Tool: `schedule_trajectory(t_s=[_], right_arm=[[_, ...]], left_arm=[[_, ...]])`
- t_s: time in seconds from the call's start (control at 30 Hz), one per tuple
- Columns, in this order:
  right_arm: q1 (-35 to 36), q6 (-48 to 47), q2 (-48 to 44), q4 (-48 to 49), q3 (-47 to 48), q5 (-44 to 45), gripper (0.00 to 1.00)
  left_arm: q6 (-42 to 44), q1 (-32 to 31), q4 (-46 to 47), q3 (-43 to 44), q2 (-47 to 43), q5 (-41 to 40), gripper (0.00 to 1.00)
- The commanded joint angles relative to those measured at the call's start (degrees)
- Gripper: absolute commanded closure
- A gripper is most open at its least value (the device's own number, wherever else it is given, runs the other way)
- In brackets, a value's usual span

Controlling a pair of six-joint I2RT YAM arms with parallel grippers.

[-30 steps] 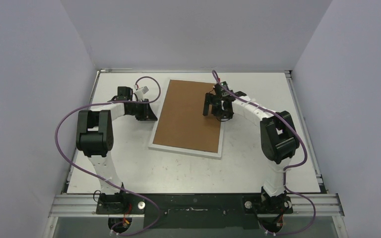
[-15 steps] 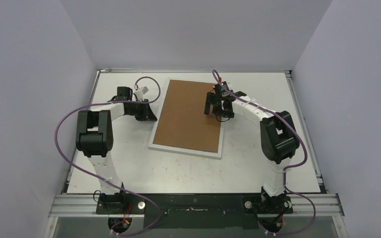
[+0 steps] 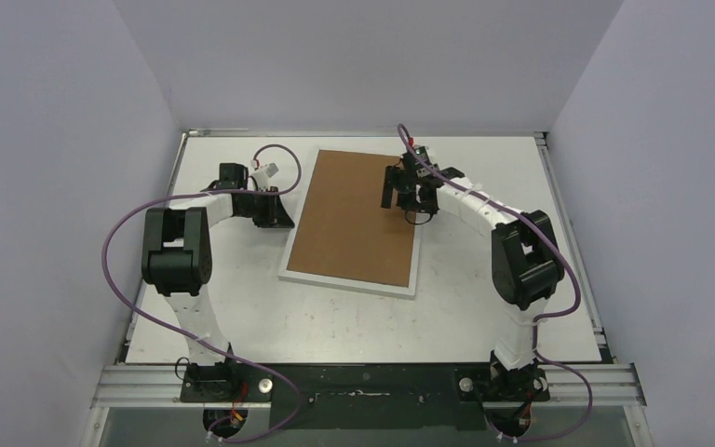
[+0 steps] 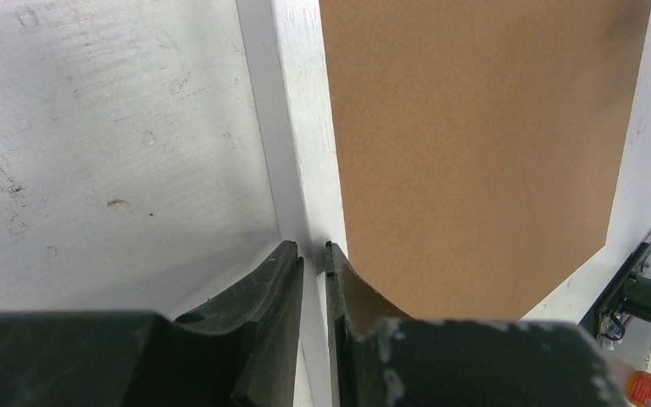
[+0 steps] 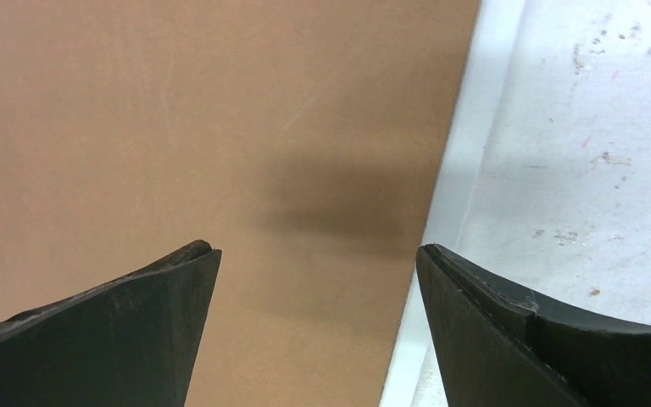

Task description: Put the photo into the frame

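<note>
The frame [image 3: 349,282] lies face down across the middle of the table, its brown board [image 3: 358,219] facing up inside a thin white rim. My left gripper [image 3: 287,216] sits low at the frame's left side. In the left wrist view it [image 4: 314,254] is shut on the white rim [image 4: 301,127], one finger on each side. My right gripper [image 3: 400,198] hovers open over the board near the frame's right edge. In the right wrist view its jaws [image 5: 318,254] stand wide apart above the board [image 5: 178,127] and the rim [image 5: 466,144], holding nothing. The photo is hidden.
The white table [image 3: 484,307] is scuffed and enclosed by grey walls on three sides. A metal rail [image 3: 573,242] runs along its right edge. Purple cables [image 3: 116,270] loop off both arms. The arm bases stand on the dark near strip [image 3: 363,386].
My right gripper has drifted slightly toward the far side of the board. The left gripper and the frame have not moved.
</note>
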Motion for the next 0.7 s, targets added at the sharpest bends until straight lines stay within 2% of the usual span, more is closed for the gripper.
schedule_trajectory(t_s=[0.0,0.13,0.33,0.5,0.67], right_arm=[[3.2,-0.1,-0.9,2.4,1.8,-1.0,0.15],[8.3,0.5,-3.5,2.7,-1.2,3.2,0.27],[11.3,4.2,-6.6,5.8,-8.1,2.1,0.42],[12.3,5.8,-7.2,8.1,-12.7,0.8,0.43],[12.4,5.6,-7.2,8.1,-13.2,0.7,0.42]], left_arm=[[1.3,0.4,-1.0,-0.5,-2.2,-0.9,0.85],[1.2,0.4,-0.9,-0.4,-2.4,-0.7,0.86],[0.7,0.3,-1.0,-0.2,-2.6,-0.3,0.86],[1.5,1.8,-1.4,-1.5,-3.2,-0.3,0.86],[2.3,2.6,-3.1,-1.0,-3.1,-0.3,0.86]])
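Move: The brown backing board on the frame is what the right hand works over: the board's middle lies about 5 cm ahead of it, 9 cm to its left and 6 cm below. The frame's right bar has its middle some 4 cm to the right and 3 cm ahead; the near bar's middle is roughly 15 cm back and 12 cm left. From the left hand, the board's middle is about 5 cm ahead and 16 cm to the right, a centimetre lower. Sweep the right gripper back and left over the brown board towards the frame's near bar, about 9 cm back and 6 cm left, sinking some 3 cm and turning roughly 10 degrees counter-clockwise. Draw its wide-open fingers in to a little over half open on the way, and stop above the board. Late on, ease the nearly shut left gripper about a centimetre left, off the frame's left bar. ##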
